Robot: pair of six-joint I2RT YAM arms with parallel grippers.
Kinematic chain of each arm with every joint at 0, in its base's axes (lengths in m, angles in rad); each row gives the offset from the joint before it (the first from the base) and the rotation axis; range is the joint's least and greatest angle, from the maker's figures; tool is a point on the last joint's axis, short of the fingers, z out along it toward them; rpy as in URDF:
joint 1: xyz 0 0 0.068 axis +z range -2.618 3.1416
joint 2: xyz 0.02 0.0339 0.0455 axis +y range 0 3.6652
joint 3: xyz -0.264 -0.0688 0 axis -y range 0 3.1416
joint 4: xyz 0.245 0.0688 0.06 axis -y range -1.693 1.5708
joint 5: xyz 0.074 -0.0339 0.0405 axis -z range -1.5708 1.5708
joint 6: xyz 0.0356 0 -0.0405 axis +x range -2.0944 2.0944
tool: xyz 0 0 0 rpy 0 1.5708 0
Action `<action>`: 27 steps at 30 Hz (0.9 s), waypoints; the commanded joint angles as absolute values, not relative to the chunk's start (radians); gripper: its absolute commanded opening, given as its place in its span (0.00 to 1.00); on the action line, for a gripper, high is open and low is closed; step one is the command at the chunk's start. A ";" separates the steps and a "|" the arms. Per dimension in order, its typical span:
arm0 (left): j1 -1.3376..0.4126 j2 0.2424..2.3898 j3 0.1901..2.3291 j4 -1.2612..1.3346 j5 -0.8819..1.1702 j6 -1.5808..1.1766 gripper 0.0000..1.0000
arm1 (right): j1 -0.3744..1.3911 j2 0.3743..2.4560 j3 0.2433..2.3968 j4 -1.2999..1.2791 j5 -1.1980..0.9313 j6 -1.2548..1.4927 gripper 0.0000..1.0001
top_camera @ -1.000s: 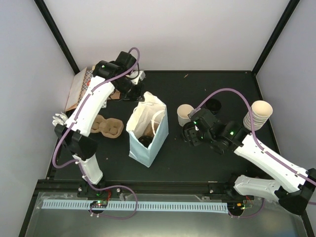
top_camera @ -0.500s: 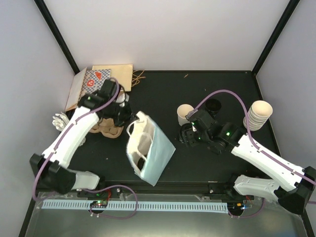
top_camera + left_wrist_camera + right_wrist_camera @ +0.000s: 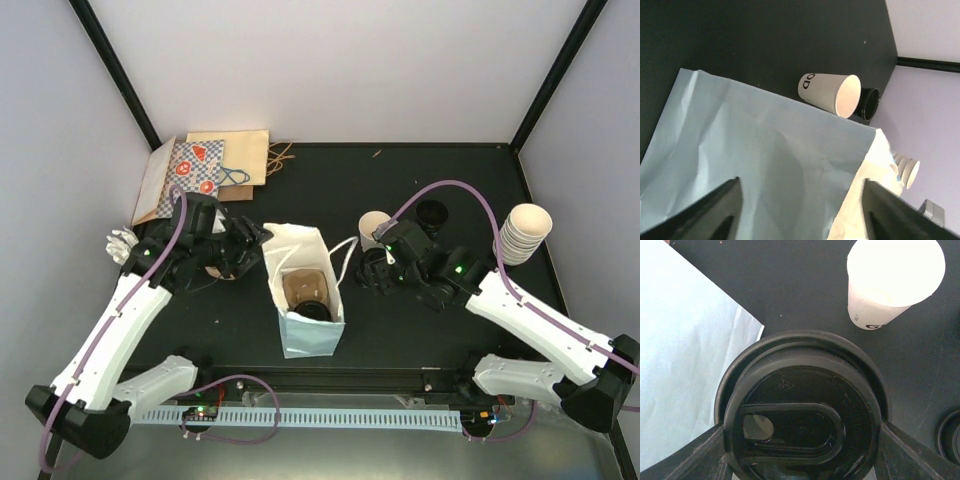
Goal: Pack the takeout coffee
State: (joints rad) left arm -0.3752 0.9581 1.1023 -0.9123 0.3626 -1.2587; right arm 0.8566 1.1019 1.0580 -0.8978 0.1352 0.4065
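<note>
A light blue paper bag (image 3: 303, 330) stands upright and open at the table's middle. Inside it are a brown carrier and one takeout coffee (image 3: 314, 310) with a black lid. My left gripper (image 3: 252, 238) hangs open just left of the bag's top edge. In the left wrist view its jaws (image 3: 800, 182) stand wide apart over the bag's blue wall (image 3: 755, 160), holding nothing. My right gripper (image 3: 379, 271) is right of the bag, shut on a second takeout coffee. That cup's black lid (image 3: 805, 425) fills the right wrist view between the fingers.
A lidless cream cup (image 3: 375, 228) stands behind the right gripper, with a stack of black lids (image 3: 432, 212) beyond it. A stack of cups (image 3: 526, 229) is at the far right. A brown cup carrier (image 3: 213, 262) lies under the left arm. Printed paper bags (image 3: 200, 165) lie at the back left.
The bag was tilted with the left gripper shut at its rim. It now stands upright and the left gripper has opened and let go. The right arm has barely moved.
</note>
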 commanded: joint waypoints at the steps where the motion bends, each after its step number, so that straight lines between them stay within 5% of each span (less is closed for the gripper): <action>1: -0.377 0.990 1.162 -0.890 0.355 -1.255 0.81 | 0.851 1.101 1.067 -0.881 0.133 0.402 0.65; 8: -0.361 1.060 1.377 -1.017 0.207 -0.952 0.96 | 0.850 1.096 1.079 -0.908 0.153 0.398 0.65; 15: -0.329 1.210 1.626 -1.074 0.363 -0.334 0.99 | 0.850 1.090 1.100 -0.945 0.173 0.383 0.65; 18: -0.329 1.266 1.635 -1.075 0.506 -0.111 0.99 | 0.849 1.082 1.106 -0.958 0.181 0.377 0.65; 27: -0.331 1.161 1.448 -0.895 0.508 0.481 0.96 | 0.849 1.071 1.125 -1.012 0.169 0.370 0.65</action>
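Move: The light-blue bag, holding a carrier and a black cup, has its middle about 9 cm to the right of the left hand, some 7 cm back and 14 cm below. The empty brown carrier lies roughly 10 cm to the left of that hand, 8 cm farther out and 24 cm lower. From the right hand, the bag's middle is some 14 cm left, 5 cm back and 8 cm below; the white cup stands about 11 cm straight ahead, 13 cm lower. From beside the bag's far-left rim, the left hand's already opening fingers spread wide and the hand climbs about 12 cm while going some 5 cm forward, then sinks back about 5 cm with a slight shift to the right. Its wrist rolls clockwise by roughly 75 degrees, mostly on the way, the fingers still slanting down, forward and right. The right hand keeps its hold on the lidded black cup, nearly still. ##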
